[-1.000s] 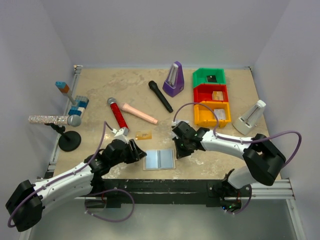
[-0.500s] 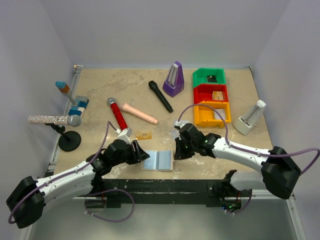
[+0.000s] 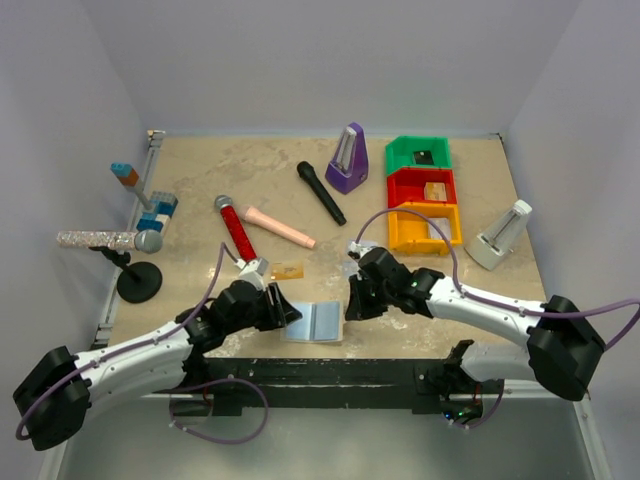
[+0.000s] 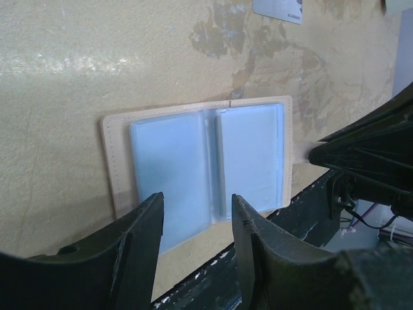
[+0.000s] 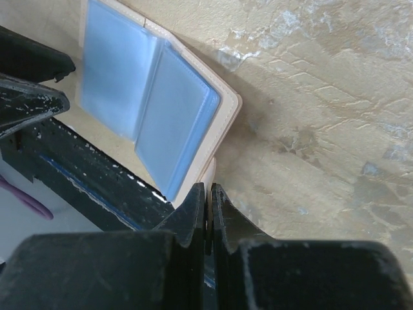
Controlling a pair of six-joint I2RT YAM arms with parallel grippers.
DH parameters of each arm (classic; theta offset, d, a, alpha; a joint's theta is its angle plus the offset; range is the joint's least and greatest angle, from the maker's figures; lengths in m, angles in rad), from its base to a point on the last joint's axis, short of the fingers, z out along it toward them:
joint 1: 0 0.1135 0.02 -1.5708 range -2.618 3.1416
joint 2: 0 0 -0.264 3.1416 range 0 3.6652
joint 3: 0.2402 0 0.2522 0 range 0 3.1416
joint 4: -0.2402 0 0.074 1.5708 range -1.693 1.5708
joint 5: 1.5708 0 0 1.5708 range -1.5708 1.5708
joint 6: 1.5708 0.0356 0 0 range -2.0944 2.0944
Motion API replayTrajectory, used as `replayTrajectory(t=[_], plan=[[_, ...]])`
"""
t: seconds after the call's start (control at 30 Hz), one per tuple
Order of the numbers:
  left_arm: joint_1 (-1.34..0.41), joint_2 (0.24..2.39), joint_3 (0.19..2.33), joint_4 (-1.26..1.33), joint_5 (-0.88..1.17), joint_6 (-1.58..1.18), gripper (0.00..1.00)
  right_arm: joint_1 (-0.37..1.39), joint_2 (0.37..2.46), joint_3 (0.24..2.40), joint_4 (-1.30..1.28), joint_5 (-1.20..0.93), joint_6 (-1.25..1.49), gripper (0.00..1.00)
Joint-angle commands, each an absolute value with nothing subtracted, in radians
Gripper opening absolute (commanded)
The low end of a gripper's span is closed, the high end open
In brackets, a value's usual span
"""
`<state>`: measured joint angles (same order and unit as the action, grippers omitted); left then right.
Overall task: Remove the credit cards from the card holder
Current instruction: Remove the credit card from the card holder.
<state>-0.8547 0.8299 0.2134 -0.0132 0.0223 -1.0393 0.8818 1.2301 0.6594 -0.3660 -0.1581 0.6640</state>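
Observation:
The card holder [image 3: 316,322] lies open near the table's front edge, light blue inside with tan edging [image 4: 187,161] [image 5: 145,106]. Its right side is lifted off the table. My right gripper [image 3: 349,304] [image 5: 208,191] is shut on the holder's snap tab. My left gripper [image 3: 286,312] [image 4: 197,205] is open, low over the holder's left panel, nothing between its fingers. An orange-tan credit card [image 3: 287,270] lies on the table behind the holder. A pale printed card [image 4: 279,8] lies further back. No card shows inside the blue pockets.
A red microphone [image 3: 235,228], a pink cylinder [image 3: 279,226], a black microphone [image 3: 320,192] and a purple metronome [image 3: 347,159] lie behind. Green [image 3: 418,153], red [image 3: 421,186] and orange [image 3: 424,228] bins stand at right, beside a white stand [image 3: 500,235]. A microphone stand [image 3: 138,280] is at left.
My right gripper has raised the holder's right side by the tab and shifted slightly left. My left gripper has moved right, over the left panel.

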Motion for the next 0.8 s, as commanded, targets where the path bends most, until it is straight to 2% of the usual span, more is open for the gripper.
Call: replayTrajectory(t=[0.0, 0.37, 0.77], plan=[[-0.906, 0.814, 0.271, 0.026, 0.005, -1.019, 0.51, 0.894, 1.210, 0.650, -0.308, -0.192, 0.692, 0.00], [-1.071, 0.974, 0.411, 0.002, -0.120, -0.931, 0.54, 0.911, 1.181, 0.657, -0.270, -0.227, 0.715, 0.00], [-1.118, 1.100, 0.485, -0.023, -0.147, -0.900, 0.56, 0.928, 1.167, 0.672, -0.242, -0.264, 0.719, 0.00]])
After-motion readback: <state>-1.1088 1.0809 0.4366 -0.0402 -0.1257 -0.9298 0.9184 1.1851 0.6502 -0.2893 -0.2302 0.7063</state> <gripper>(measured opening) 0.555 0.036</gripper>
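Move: The right-hand pocket of the open card holder lies about 6 cm to the left hand's right, 1 cm back and 2 cm below; the left-hand pocket is almost straight below that hand. A gold card lies roughly 12 cm ahead of the left hand and 3 cm to its left. The right hand already pinches the strap at the holder's right edge, with the right-hand pocket some 4 cm to its left, 1 cm back and 1 cm below. The left hand swings about 5 cm to the right and slightly back, across the card holder to its right-hand pocket, rising some 2 cm early on and easing down a little at the end, while the wrist turns about 10 degrees clockwise and the fingers stay roughly half open. The right hand keeps its shut pinch on the strap and draws the holder's right edge up and left, about 2 cm each way and slightly back, tilting its left side up a little, so that both hands close in on that pocket. ##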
